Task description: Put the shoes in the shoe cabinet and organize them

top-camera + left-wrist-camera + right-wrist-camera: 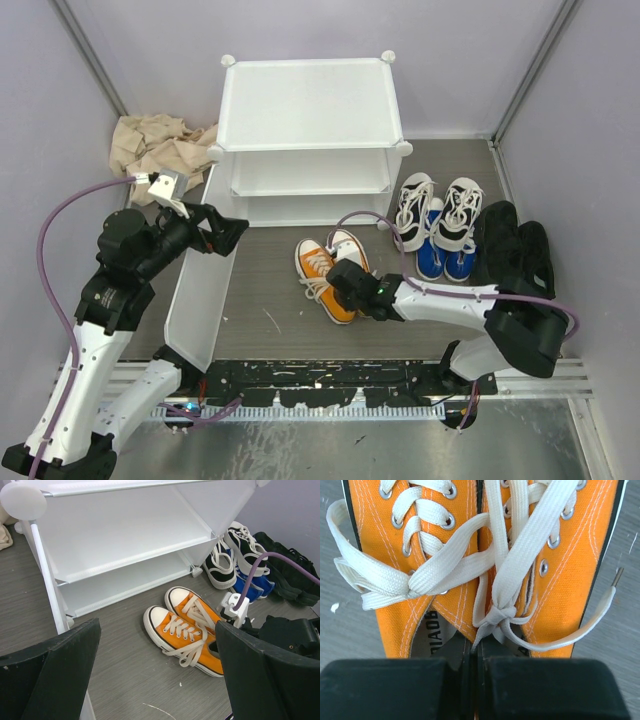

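A pair of orange shoes [328, 272] with white laces lies side by side on the grey floor in front of the shoe cabinet [310, 105]. My right gripper [347, 285] is at their heel end. In the right wrist view one finger sits inside each orange shoe [560, 595], and the right gripper [475, 652] is shut on the two touching inner walls. My left gripper [228, 233] hovers by the top of the cabinet's swung-out door panel [203, 290]. It stands open in the left wrist view, the left gripper [157, 645] empty, looking at the orange shoes [185, 632] and the open cabinet [125, 530].
White-and-black shoes [440, 210], blue shoes [445, 258] and black shoes [515, 250] are bunched at the right of the cabinet. A crumpled beige cloth [155, 145] lies at the back left. Grey walls close in both sides.
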`<state>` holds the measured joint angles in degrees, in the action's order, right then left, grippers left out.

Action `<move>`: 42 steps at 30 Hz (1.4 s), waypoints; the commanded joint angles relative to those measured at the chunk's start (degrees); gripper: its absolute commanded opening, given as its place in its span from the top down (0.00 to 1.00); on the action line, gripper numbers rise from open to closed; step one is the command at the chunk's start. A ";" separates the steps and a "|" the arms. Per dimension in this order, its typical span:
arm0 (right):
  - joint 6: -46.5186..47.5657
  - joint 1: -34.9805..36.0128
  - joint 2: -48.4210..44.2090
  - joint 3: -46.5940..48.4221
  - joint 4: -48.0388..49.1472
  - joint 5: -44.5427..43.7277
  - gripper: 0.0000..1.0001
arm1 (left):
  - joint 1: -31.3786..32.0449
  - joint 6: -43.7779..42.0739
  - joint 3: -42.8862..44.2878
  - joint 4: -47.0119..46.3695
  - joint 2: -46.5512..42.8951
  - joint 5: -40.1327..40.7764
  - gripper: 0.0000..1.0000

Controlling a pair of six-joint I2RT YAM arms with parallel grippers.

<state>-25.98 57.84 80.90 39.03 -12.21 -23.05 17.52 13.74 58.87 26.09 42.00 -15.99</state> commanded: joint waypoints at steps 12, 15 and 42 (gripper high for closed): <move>4.33 0.76 -19.05 16.74 -17.64 2.14 0.99 | 0.02 0.09 -0.73 5.35 -0.24 1.11 0.02; 6.19 0.72 -19.00 19.59 -17.10 -1.26 0.99 | 0.02 0.07 -0.64 5.38 -0.49 1.07 0.02; 14.69 -20.82 -3.80 33.75 6.16 5.60 0.99 | -0.02 -1.25 0.28 7.42 -1.83 1.78 0.02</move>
<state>-12.88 37.98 77.89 64.79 -22.04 -16.56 17.52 12.51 58.85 28.16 40.07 -15.16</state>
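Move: The right hand has the two orange shoes already pinched together at the heels on the floor; the upper shelf they go to has its middle about 24 cm ahead, 6 cm to the left and 12 cm up. The nearer black sneaker stands roughly 17 cm ahead and 16 cm to the right, the blue shoes some 11 cm ahead and 22 cm right, and the open door about 27 cm left and 3 cm ahead. From the left hand the shelf lies about 20 cm ahead, 14 cm right and 18 cm lower. Keeping its shut grip on the inner heel sides of both orange shoes, the right hand draws back about 4 cm and then lifts them steeply off the floor in front of the cabinet, coming some 15 cm up. Then it drives forward about 16 cm at nearly that height, easing slightly right, and tips upward some 15 degrees so the toes lead towards the right half of the upper shelf. ##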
